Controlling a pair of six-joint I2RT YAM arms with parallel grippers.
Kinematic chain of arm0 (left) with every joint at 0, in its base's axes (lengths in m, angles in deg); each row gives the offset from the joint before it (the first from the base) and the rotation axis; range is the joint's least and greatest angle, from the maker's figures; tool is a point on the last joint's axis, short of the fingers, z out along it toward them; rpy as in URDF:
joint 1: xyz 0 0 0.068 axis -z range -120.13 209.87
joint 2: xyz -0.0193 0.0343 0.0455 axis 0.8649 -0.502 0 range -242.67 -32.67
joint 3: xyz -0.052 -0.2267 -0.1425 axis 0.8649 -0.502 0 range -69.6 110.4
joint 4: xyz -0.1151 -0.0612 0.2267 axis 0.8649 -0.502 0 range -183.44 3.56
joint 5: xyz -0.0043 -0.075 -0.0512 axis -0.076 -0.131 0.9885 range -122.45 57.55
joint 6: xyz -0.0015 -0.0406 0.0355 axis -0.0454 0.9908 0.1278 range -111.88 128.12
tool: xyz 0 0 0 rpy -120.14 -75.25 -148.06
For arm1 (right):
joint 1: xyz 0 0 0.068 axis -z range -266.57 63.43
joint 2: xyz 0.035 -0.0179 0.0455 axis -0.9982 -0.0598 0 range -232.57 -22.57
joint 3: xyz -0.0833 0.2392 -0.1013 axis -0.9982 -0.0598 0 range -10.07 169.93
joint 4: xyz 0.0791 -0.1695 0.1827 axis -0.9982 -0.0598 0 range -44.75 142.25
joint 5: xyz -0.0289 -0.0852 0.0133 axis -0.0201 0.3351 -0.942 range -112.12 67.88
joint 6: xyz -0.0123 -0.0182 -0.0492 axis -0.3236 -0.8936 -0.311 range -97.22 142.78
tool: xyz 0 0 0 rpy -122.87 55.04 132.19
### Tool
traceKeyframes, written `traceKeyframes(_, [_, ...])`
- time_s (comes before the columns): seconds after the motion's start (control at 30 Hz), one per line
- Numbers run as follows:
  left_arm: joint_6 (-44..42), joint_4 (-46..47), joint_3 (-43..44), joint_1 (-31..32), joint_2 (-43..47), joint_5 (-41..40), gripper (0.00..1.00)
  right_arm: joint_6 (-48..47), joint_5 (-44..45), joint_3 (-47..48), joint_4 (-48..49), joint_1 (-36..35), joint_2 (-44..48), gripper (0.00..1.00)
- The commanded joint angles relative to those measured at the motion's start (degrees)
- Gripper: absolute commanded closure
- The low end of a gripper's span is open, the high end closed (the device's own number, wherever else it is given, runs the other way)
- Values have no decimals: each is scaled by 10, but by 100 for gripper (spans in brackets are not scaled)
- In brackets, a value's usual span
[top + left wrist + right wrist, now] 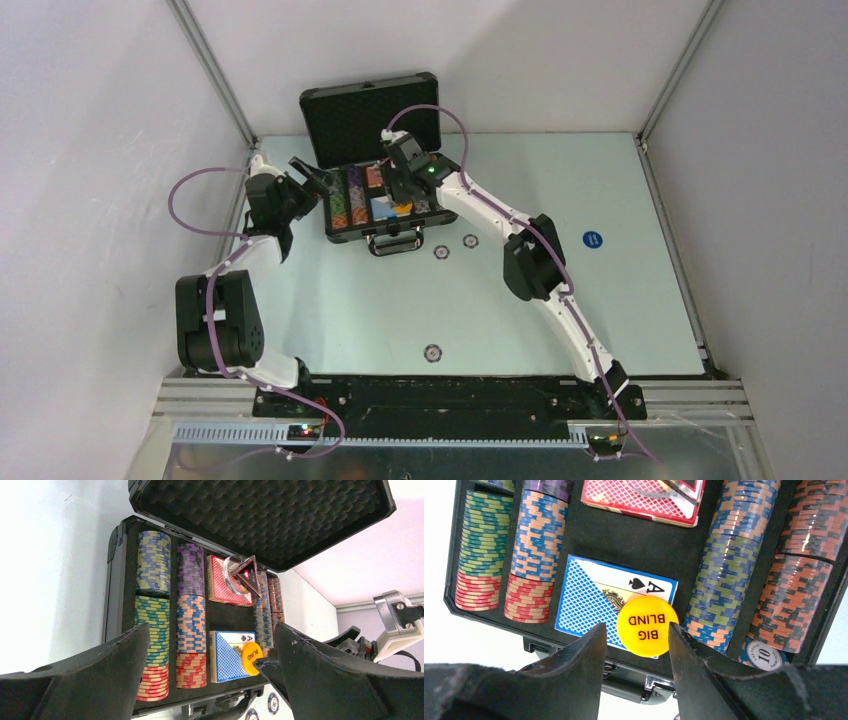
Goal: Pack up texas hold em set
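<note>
The black briefcase (370, 100) stands open at the back of the table, foam-lined lid up. Rows of multicoloured chips (152, 630) fill it, with a red-patterned deck (227, 582) and a dark triangular marker (248, 575) on top of that deck. A blue deck (589, 597) lies near the handle, and an orange BIG BLIND button (647, 626) rests on its corner. My right gripper (636, 627) hovers over that button, half open; its right finger meets the button's edge and the left one stands off. My left gripper (310, 175) is wide open and empty beside the case's left end.
Three loose chips (441, 251) (469, 241) (432, 352) lie on the table in front of the case. A blue round button lies on the table to the right. White walls close in on both sides and behind.
</note>
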Motion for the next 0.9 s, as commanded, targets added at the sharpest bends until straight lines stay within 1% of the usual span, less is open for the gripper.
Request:
traceKeyframes(0.0, [6,21,5,-2,-2,5,2,-12,-6,3,27,1,15,46])
traceKeyframes(0.07, [7,21,5,-2,-2,5,2,-14,-4,-10,32,0,24,42])
traceKeyframes(0.13, [6,21,4,-2,-2,5,2,-18,9,-43,52,-1,49,39])
traceKeyframes(0.17, [6,21,4,-2,-1,5,2,-21,13,-75,73,-2,59,38])
traceKeyframes(0.27, [6,21,4,-2,0,5,2,-23,47,-145,114,4,133,35])
traceKeyframes(0.4, [6,21,4,-2,0,5,2,19,95,-261,144,42,235,33])
traceKeyframes(0.43, [6,21,4,-2,0,5,2,28,101,-312,149,62,277,33])
traceKeyframes(0.47, [6,21,4,-2,0,5,2,44,111,-339,163,72,298,32])
traceKeyframes(0.5, [6,21,4,-2,-1,6,2,53,117,-393,167,97,339,32])
traceKeyframes(0.53, [6,21,5,-2,-1,6,2,72,122,-419,170,112,357,32])
traceKeyframes(0.57, [6,21,5,-2,-1,6,2,83,121,-462,169,147,390,31])
traceKeyframes(0.6, [7,21,5,-2,-2,6,2,103,119,-482,162,165,403,31])
traceKeyframes(0.63, [7,20,6,-2,-3,7,2,113,120,-515,157,202,422,30])
traceKeyframes(0.67, [7,21,6,-2,-3,7,2,130,122,-530,143,220,430,28])
traceKeyframes(0.73, [8,21,6,-2,-3,7,2,147,126,-572,121,287,440,24])
traceKeyframes(0.87, [10,25,5,-2,-4,9,2,162,110,-598,101,369,423,20])
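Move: The right fingers stand around the yellow big-blind chip, which is about 1 cm below and 1 cm to their right, with the blue card deck beneath it centred some 2 cm left and 1 cm ahead. The blue chip lies on the open table about 43 cm right, 6 cm back and 6 cm lower; on the way are two small chips, one 16 cm right and 6 cm back, the other 10 cm right and 9 cm back. From the left hand the blue chip is roughly 60 cm right, 5 cm back and 12 cm down. Around the yellow chip on the deck, the right fingers open and come free as the hand dips about 1.5 cm; it then lifts out and sweeps right some 37 cm towards the blue chip. It climbs to about 8 cm above its start, then begins to sink, turning nearly 50 degrees clockwise, the fingers still widening. ##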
